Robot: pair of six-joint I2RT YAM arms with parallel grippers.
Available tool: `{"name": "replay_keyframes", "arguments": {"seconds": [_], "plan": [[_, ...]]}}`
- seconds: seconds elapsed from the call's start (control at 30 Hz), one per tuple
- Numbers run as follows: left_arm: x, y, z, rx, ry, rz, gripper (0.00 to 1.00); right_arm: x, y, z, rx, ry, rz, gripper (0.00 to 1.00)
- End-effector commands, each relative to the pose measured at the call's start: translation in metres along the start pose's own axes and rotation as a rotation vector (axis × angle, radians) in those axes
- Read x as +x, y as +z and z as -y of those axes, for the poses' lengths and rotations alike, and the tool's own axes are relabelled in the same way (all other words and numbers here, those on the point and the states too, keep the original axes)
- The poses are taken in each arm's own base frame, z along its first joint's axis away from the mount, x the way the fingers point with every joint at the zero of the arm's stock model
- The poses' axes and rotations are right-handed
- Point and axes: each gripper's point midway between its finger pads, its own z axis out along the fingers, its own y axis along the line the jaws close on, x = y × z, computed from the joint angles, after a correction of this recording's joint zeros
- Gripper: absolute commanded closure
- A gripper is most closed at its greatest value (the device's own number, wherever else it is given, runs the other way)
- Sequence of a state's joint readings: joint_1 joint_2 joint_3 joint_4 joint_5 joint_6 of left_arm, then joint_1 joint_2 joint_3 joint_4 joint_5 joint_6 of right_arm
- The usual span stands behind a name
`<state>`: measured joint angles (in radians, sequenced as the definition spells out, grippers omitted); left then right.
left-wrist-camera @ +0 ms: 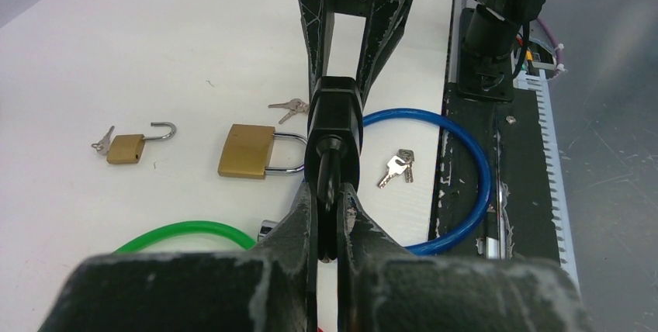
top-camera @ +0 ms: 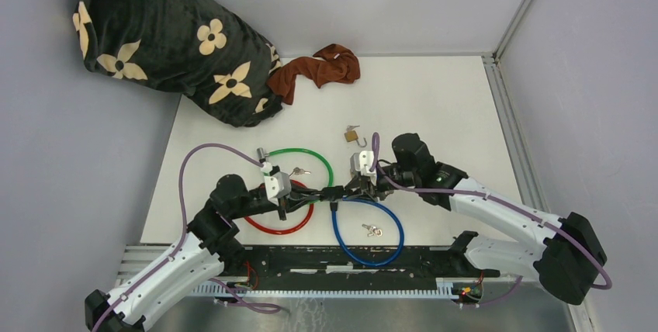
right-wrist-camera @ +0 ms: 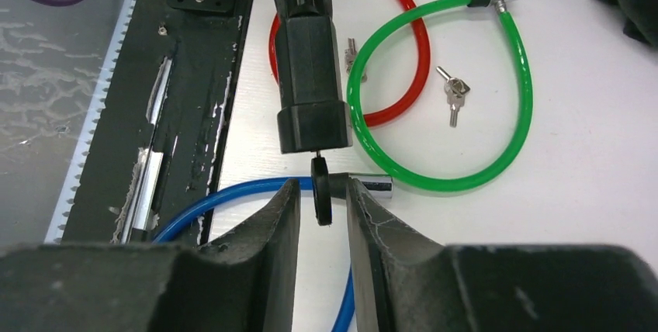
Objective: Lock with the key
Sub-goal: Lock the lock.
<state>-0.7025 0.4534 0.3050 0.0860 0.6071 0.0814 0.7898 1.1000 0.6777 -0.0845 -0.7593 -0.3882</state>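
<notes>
A black cylindrical lock body (right-wrist-camera: 310, 84) is held above the table. My left gripper (left-wrist-camera: 330, 192) is shut on its rear part. A key with a flat black head (right-wrist-camera: 320, 191) sticks out of the lock's front end. My right gripper (right-wrist-camera: 320, 192) faces it, one finger on each side of the key head with a small gap on both sides, so it is open. In the top view the two grippers meet nose to nose at the lock (top-camera: 334, 191). The blue cable's chrome end (right-wrist-camera: 376, 185) lies on the table just behind the key.
A green cable lock (top-camera: 306, 153) and a red cable (top-camera: 279, 227) lie to the left of the lock. Two brass padlocks (left-wrist-camera: 247, 151) (left-wrist-camera: 126, 148) and loose key pairs (top-camera: 372, 230) (top-camera: 299, 171) are scattered around. A brown cloth (top-camera: 318, 68) and a flowered black blanket (top-camera: 163, 37) are at the back. A black rail (top-camera: 349, 262) runs along the near edge.
</notes>
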Motion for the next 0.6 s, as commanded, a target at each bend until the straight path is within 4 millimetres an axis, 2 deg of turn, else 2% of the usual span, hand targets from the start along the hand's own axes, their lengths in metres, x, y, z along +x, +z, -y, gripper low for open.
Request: {"name": "replay_keyframes", "arguments": {"seconds": [0.0, 0.07, 0.13, 0.17, 0.23, 0.3, 0.43, 0.5, 0.57], "plan": [[-0.038, 0.001, -0.001, 0.011, 0.111, 0.111, 0.98, -0.035, 0.001, 0.008, -0.007, -0.066, 0.092, 0.68], [-0.038, 0.001, -0.002, 0.01, 0.11, 0.112, 0.98, -0.034, 0.004, 0.006, -0.025, -0.056, 0.093, 0.77], [-0.039, 0.001, -0.002, 0.011, 0.111, 0.115, 0.98, -0.032, 0.007, 0.003, -0.048, -0.049, 0.092, 0.94], [-0.039, 0.001, -0.002, 0.008, 0.11, 0.115, 0.98, -0.03, 0.008, 0.002, -0.057, -0.043, 0.087, 1.0], [-0.041, 0.0, -0.007, -0.024, 0.103, 0.116, 0.98, -0.024, 0.008, 0.002, -0.054, -0.045, 0.07, 1.0], [-0.043, -0.003, -0.016, -0.066, 0.114, 0.108, 0.98, -0.007, 0.0, 0.019, 0.047, -0.036, 0.024, 1.0], [-0.048, -0.014, -0.041, -0.187, 0.212, 0.053, 0.98, 0.036, -0.041, 0.059, 0.271, 0.102, -0.006, 1.0], [-0.043, -0.022, -0.052, -0.243, 0.244, 0.002, 0.98, 0.056, -0.061, 0.074, 0.392, 0.151, -0.04, 1.0], [-0.04, -0.028, -0.06, -0.292, 0.276, -0.025, 0.98, 0.069, -0.074, 0.081, 0.457, 0.184, -0.062, 1.0]]}}
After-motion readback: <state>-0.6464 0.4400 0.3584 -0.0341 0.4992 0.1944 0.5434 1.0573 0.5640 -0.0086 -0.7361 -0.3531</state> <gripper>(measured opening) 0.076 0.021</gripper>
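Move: The black-headed key sticks out of the black lock right between the right hand's open fingertips, perhaps 1 cm to its left and level with it. The lock body, held by the left hand, is about 5 cm left of the right hand. Some 15 cm below lie the large brass padlock, 5 cm ahead and 3 cm to the right, and the blue cable's metal end, 1 cm back and 4 cm left. From the left hand the key is about 8 cm to the right and 2 cm ahead. The right fingers shut on the black head of the key while the hand eases a touch left. Then they draw the key out of the lock, swinging quickly forward and to the right by about 8 cm, sinking slightly and turning some 15 degrees clockwise, towards the space over the brass padlock. The left hand keeps its grip on the lock, then carries it about 3 cm forward and 2 cm left, away from the key. ##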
